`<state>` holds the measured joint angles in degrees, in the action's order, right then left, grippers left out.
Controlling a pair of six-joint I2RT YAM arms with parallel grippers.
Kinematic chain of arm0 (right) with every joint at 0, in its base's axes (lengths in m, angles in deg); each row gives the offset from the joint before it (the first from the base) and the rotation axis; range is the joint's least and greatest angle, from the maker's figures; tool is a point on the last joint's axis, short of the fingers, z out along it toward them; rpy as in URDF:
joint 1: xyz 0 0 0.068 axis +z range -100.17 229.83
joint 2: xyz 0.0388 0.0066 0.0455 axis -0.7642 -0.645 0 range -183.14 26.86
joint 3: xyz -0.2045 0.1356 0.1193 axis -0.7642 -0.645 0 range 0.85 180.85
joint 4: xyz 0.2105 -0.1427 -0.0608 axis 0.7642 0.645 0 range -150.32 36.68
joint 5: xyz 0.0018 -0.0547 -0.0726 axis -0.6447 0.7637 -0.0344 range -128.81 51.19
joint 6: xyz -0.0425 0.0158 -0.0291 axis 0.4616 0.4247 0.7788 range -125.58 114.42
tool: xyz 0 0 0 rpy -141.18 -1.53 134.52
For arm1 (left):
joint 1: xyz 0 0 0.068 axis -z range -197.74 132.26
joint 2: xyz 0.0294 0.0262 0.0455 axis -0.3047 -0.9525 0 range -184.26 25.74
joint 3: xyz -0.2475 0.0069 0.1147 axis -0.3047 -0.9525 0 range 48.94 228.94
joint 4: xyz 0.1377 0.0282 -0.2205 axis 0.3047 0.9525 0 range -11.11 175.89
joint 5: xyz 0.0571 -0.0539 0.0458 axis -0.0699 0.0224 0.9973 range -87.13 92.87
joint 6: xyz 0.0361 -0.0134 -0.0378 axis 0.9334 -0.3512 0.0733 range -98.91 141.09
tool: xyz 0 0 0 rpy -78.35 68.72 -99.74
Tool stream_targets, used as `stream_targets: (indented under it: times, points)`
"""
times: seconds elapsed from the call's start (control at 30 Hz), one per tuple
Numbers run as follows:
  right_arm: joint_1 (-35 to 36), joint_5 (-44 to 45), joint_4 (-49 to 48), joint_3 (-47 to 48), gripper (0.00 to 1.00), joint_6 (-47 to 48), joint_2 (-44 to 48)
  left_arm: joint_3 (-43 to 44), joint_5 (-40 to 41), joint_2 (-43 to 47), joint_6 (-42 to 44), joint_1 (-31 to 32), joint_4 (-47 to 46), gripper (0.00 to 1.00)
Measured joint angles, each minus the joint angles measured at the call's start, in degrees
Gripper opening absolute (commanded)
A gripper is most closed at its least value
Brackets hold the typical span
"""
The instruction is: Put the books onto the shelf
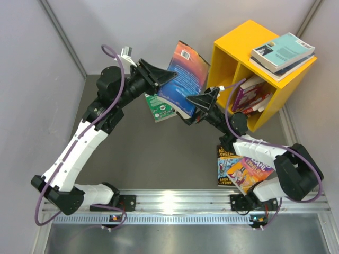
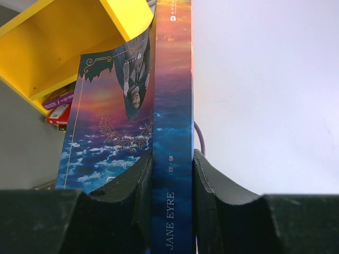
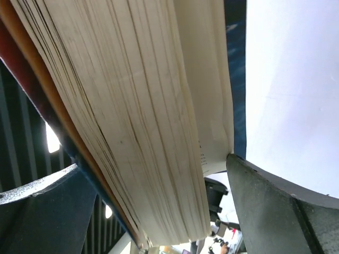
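Observation:
A dark blue book (image 1: 185, 74) hangs tilted in the air left of the yellow shelf (image 1: 228, 47). My left gripper (image 1: 164, 78) is shut on its spine (image 2: 172, 132), which reads "JANE EYRE", with one finger pressed on each cover. My right gripper (image 1: 204, 100) stands open under the book's lower right corner. Its jaws straddle the fanned page edges (image 3: 132, 106), and the right finger (image 3: 249, 180) touches the blue cover. More books (image 1: 251, 95) lean inside the shelf's right compartment. Two lie on top of the shelf (image 1: 283, 53).
A green book (image 1: 159, 108) lies on the dark table below the held one. A few colourful paperbacks (image 1: 241, 169) are stacked beside the right arm's base. Grey walls close in the table on the left and at the back. The shelf's left compartment (image 2: 47, 47) opens toward the arms.

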<state>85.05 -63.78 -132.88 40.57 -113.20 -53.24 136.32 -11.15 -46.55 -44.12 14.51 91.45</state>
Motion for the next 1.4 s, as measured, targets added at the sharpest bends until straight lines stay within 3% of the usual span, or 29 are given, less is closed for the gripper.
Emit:
stream_targets:
  times: [0.27, 0.57, 0.77, 1.07, 1.17, 1.2, 1.27, 1.3, 1.4]
  points:
    - [-0.13, 0.57, -0.74, 0.09, 1.0, -0.55, -0.02, 0.63, -1.27, -0.79, -1.49, -0.46, -0.94, 0.0]
    - [-0.39, 1.25, -1.92, -1.46, 1.0, -0.59, 0.55, 8.57, -3.5, -5.66, -1.16, -1.9, 0.42, 0.0]
    - [-0.5, 1.86, -2.03, -1.7, 1.0, -0.57, 0.52, 9.46, -3.56, -6.01, -1.66, -2.21, 0.39, 0.0]
    - [-0.92, 3.19, -2.08, 4.7, 1.0, -1.05, -2.6, 9.44, -3.52, -5.97, -2.62, -2.32, 0.35, 0.0]
    - [-1.42, 3.58, -2.03, 6.29, 0.79, -1.4, -3.45, 8.26, -3.45, -5.22, -2.6, -2.32, 0.28, 0.0]
    - [-1.64, 3.61, -1.99, 6.54, 0.57, -1.44, -3.5, 7.87, -3.5, -4.94, -2.56, -2.32, 0.61, 0.0]
    - [-2.27, 3.54, -2.54, 6.84, 0.33, -1.66, -3.48, 7.34, -3.21, -4.39, -1.79, -2.32, 1.99, 0.0]
    - [-2.71, 3.3, -3.02, 6.86, 0.17, -2.01, -3.3, 7.3, -2.64, -4.24, -1.09, -2.38, 2.89, 0.0]
    - [-3.87, 2.29, -3.04, 6.75, 0.0, -2.38, -2.19, 7.21, -1.42, -4.09, 0.39, -2.69, 5.16, 0.0]
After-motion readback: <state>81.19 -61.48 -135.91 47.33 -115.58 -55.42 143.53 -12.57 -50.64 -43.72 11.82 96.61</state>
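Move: My left hand still grips the Jane Eyre book by its spine, its middle about 4 cm right, 1 cm back and 3 cm below. My open right gripper, its goal, waits some 8 cm right, 4 cm back and 8 cm below that hand. From my right hand the book's middle is about 3 cm ahead, 4 cm left and 5 cm up. The yellow shelf lies roughly 30 cm ahead, 30 cm right and 20 cm below. My left hand keeps its pinch on the spine, lifting the book about 3 cm and a little forward, then sinking most of that back. My right hand hovers with its fingers straddling the loose page side, then pushes up about 5 cm, also forward and a bit to its right, and closes to pinch covers and pages together. ##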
